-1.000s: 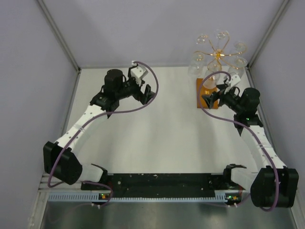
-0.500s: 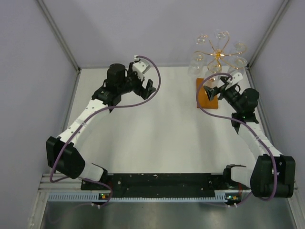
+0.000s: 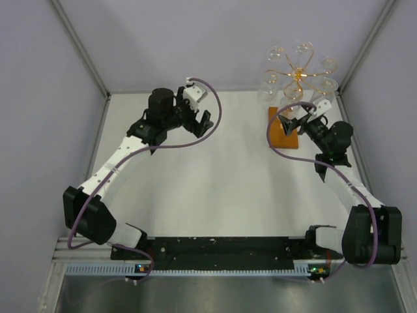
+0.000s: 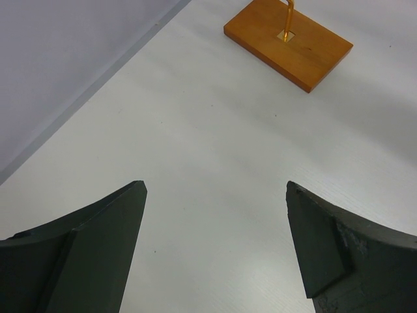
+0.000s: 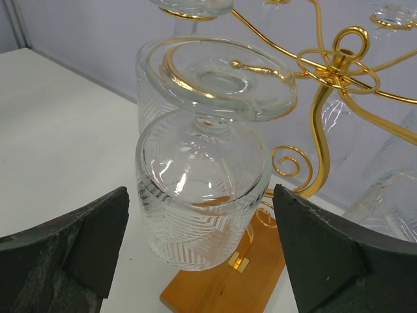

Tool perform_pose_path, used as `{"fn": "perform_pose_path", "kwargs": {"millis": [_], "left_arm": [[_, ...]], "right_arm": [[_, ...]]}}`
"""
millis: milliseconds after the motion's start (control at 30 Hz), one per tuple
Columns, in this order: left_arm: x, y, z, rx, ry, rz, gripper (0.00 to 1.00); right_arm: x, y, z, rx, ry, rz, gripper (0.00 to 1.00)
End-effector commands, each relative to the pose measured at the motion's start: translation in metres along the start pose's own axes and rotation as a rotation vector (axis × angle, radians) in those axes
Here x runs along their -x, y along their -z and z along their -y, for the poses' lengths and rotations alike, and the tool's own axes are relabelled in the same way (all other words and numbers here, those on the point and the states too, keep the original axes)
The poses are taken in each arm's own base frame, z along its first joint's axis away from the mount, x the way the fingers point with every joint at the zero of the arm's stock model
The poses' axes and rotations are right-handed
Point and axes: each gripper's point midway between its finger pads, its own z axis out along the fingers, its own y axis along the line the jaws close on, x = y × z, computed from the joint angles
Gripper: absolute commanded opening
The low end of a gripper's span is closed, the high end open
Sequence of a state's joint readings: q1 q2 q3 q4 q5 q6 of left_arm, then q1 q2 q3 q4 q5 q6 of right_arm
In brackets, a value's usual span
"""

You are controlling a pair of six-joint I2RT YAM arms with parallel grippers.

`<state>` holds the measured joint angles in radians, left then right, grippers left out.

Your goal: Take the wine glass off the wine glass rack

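The wine glass rack [image 3: 298,73] is a gold wire stand with scroll arms on an orange wooden base [image 3: 280,134] at the back right. Several clear glasses hang from it upside down. In the right wrist view the nearest wine glass [image 5: 195,228], ribbed, hangs by its foot [image 5: 221,78] from a gold arm. My right gripper [image 5: 201,195] is open, its jaws flanking that glass's bowl with narrow gaps on both sides. In the top view the right gripper [image 3: 294,121] sits over the base. My left gripper [image 3: 203,122] hangs open over bare table, holding nothing.
The left wrist view has the rack's wooden base [image 4: 290,40] and gold stem [image 4: 287,16] ahead of the left gripper [image 4: 216,186]. Grey walls close in the table [image 3: 208,189] at the back and both sides. More hanging glasses [image 5: 391,195] crowd the right of the rack.
My right arm has reached forward to the rack and its jaws have narrowed a little around the glass. The left arm has barely moved.
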<state>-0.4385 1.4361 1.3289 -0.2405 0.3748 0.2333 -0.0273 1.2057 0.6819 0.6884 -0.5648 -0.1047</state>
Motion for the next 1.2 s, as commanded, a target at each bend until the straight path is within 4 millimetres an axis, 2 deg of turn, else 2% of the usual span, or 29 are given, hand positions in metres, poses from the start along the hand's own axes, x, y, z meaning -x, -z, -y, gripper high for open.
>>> {"fn": "perform_pose_path", "kwargs": {"millis": [0, 333, 500, 800, 900, 967, 1000, 1167], "left_arm": [[0.021, 0.005, 0.000, 0.018, -0.045, 0.054, 0.93], [0.023, 0.004, 0.003, 0.022, -0.063, 0.054, 0.94], [0.022, 0.003, 0.004, 0.019, -0.064, 0.056, 0.94], [0.022, 0.003, 0.006, 0.012, -0.050, 0.068, 0.94], [0.021, 0.002, 0.006, 0.009, -0.045, 0.068, 0.94], [0.021, 0.001, 0.007, 0.008, -0.046, 0.069, 0.94], [0.022, 0.002, 0.007, 0.008, -0.045, 0.071, 0.94], [0.020, 0.004, 0.007, 0.009, -0.045, 0.071, 0.94]], "right_arm": [[0.014, -0.008, 0.002, 0.008, 0.061, 0.056, 0.89], [0.019, -0.019, 0.012, -0.033, 0.058, 0.081, 0.84], [0.021, -0.022, 0.008, 0.004, 0.071, 0.074, 0.65], [0.032, -0.015, -0.002, 0.049, 0.084, 0.066, 0.41], [0.036, -0.012, -0.006, 0.068, 0.079, 0.062, 0.24], [0.039, -0.010, -0.008, 0.071, 0.076, 0.065, 0.03], [0.040, -0.010, -0.007, 0.065, 0.073, 0.065, 0.00], [0.048, -0.007, -0.007, 0.054, 0.080, 0.083, 0.00]]}}
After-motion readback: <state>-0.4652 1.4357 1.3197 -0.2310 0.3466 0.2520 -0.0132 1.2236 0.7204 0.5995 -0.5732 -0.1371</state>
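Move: The wine glass I'm after hangs upside down just in front of my open right fingers, about 2 cm ahead, 1 cm left and roughly level with them. The rack's gold hub is some 10 cm ahead, straight in line and 6 cm higher. The left glass hangs about 7 cm ahead and 7 cm left, the right glass 7 cm ahead and 7 cm right. From my left hand, the wine glass lies about 4 cm ahead and 25 cm right. I ease my right hand about 1.5 cm forward and 1 cm down so the open fingers straddle the upturned bowl, then close them until both pads squeeze its sides. Keeping that grip, I draw back a little over 1 cm towards myself, drifting slightly left, with the fingers tipping down a few degrees. ##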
